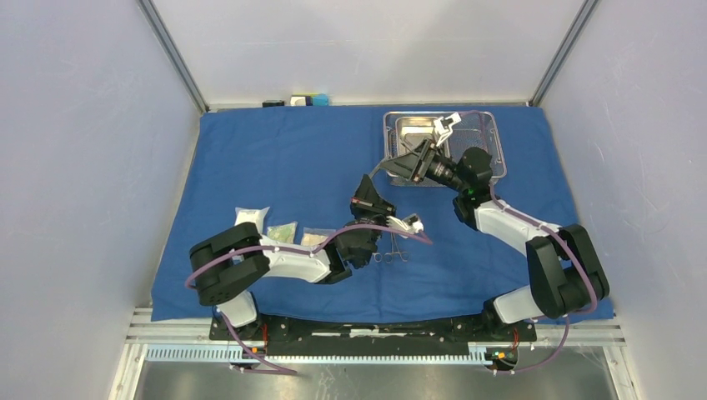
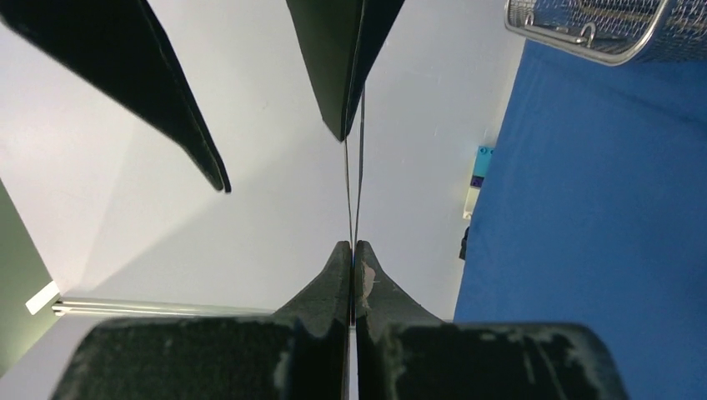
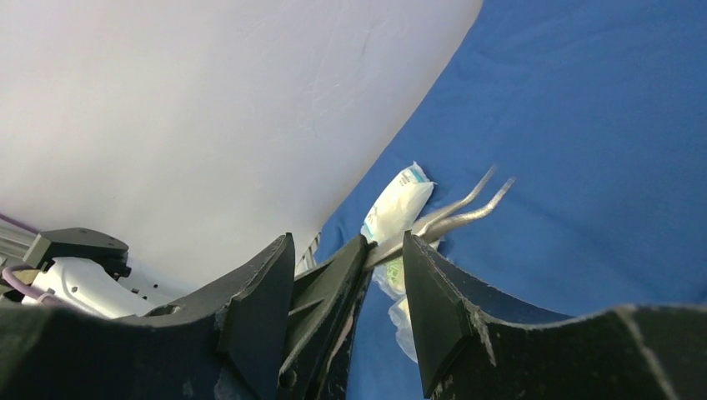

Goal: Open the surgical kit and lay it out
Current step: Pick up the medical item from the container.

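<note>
The blue cloth wrap [image 1: 275, 158] lies spread flat over the table. The steel mesh tray [image 1: 492, 137] with its inner pan [image 1: 413, 129] sits at the back right. Three clear packets [image 1: 252, 218] [image 1: 282, 230] [image 1: 315, 239] lie in a row at front left. Scissor-like instruments [image 1: 392, 252] rest on the cloth at front centre. My left gripper [image 2: 354, 244] is shut on a slim metal instrument [image 2: 355, 167], held above the cloth. My right gripper [image 3: 348, 242] is open, its fingers [image 3: 438, 292] near the left gripper's tips and the curved-tipped instrument [image 3: 467, 208].
Small coloured blocks [image 1: 308, 100] sit just past the cloth's back edge. White enclosure walls close in on three sides. Both arms meet over the table's centre [image 1: 383, 183], just in front of the tray.
</note>
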Tool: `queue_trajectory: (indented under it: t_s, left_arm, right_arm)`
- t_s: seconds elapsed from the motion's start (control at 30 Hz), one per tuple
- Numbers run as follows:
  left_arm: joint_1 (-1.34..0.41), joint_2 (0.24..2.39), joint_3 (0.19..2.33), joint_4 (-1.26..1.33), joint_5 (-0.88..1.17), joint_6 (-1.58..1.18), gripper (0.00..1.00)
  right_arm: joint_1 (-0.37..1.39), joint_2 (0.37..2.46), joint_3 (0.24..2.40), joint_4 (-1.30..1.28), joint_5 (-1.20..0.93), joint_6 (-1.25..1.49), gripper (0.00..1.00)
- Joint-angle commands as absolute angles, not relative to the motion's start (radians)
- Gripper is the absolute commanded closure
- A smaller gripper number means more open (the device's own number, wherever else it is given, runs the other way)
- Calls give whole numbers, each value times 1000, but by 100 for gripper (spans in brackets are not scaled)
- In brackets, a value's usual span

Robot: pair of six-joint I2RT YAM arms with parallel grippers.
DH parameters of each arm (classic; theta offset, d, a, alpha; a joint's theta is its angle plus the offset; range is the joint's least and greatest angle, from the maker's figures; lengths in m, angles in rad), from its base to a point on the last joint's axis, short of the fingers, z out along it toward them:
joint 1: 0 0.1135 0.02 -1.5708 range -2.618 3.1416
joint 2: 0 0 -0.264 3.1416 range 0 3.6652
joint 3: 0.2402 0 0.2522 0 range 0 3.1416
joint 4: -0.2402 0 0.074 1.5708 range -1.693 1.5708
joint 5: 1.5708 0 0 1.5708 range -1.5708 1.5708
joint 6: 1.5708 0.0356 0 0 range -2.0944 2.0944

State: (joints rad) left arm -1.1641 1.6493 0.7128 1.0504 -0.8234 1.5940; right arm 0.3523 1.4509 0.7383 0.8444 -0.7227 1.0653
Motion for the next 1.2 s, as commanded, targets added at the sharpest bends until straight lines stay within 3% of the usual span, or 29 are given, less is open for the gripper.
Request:
queue_trajectory:
  t_s: [0.0, 0.4, 0.77, 1.0, 1.17]
  left_arm:
    - [-1169, 1685, 735, 1259, -866, 1700, 98]
    - [-1184, 1732, 773, 1336, -879, 1761, 98]
    - [-1215, 1770, 798, 1362, -880, 1789, 98]
    - [-1218, 1773, 804, 1366, -882, 1796, 98]
    - [-1218, 1791, 811, 1379, -880, 1808, 98]
  right_arm:
    - [305, 1398, 711, 879, -744, 1039, 43]
    - [278, 1388, 679, 812, -735, 1005, 43]
    - [306, 1439, 699, 908, -748, 1071, 45]
    - [314, 1444, 699, 910, -742, 1081, 54]
    - [324, 1453, 705, 949, -741, 1112, 68]
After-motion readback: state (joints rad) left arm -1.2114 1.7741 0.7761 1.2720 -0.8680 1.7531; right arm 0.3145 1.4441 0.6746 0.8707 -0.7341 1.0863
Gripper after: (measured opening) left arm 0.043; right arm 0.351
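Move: The left fingers still hold the medical item, thin tweezers, whose exposed part lies about 2 cm ahead and 2 cm right of that hand, level with it. From the open right hand, the tweezers lie roughly 1 cm back, 2 cm left and 3 cm below. The container is some 15 cm ahead, 15 cm right and 23 cm below the right hand; the laid-out clamps are about 10 cm back, 2 cm left and 24 cm below it. The right hand backs right 3 cm, sinks 2 cm, eases left and part-closes around the tweezers the left brings right. ##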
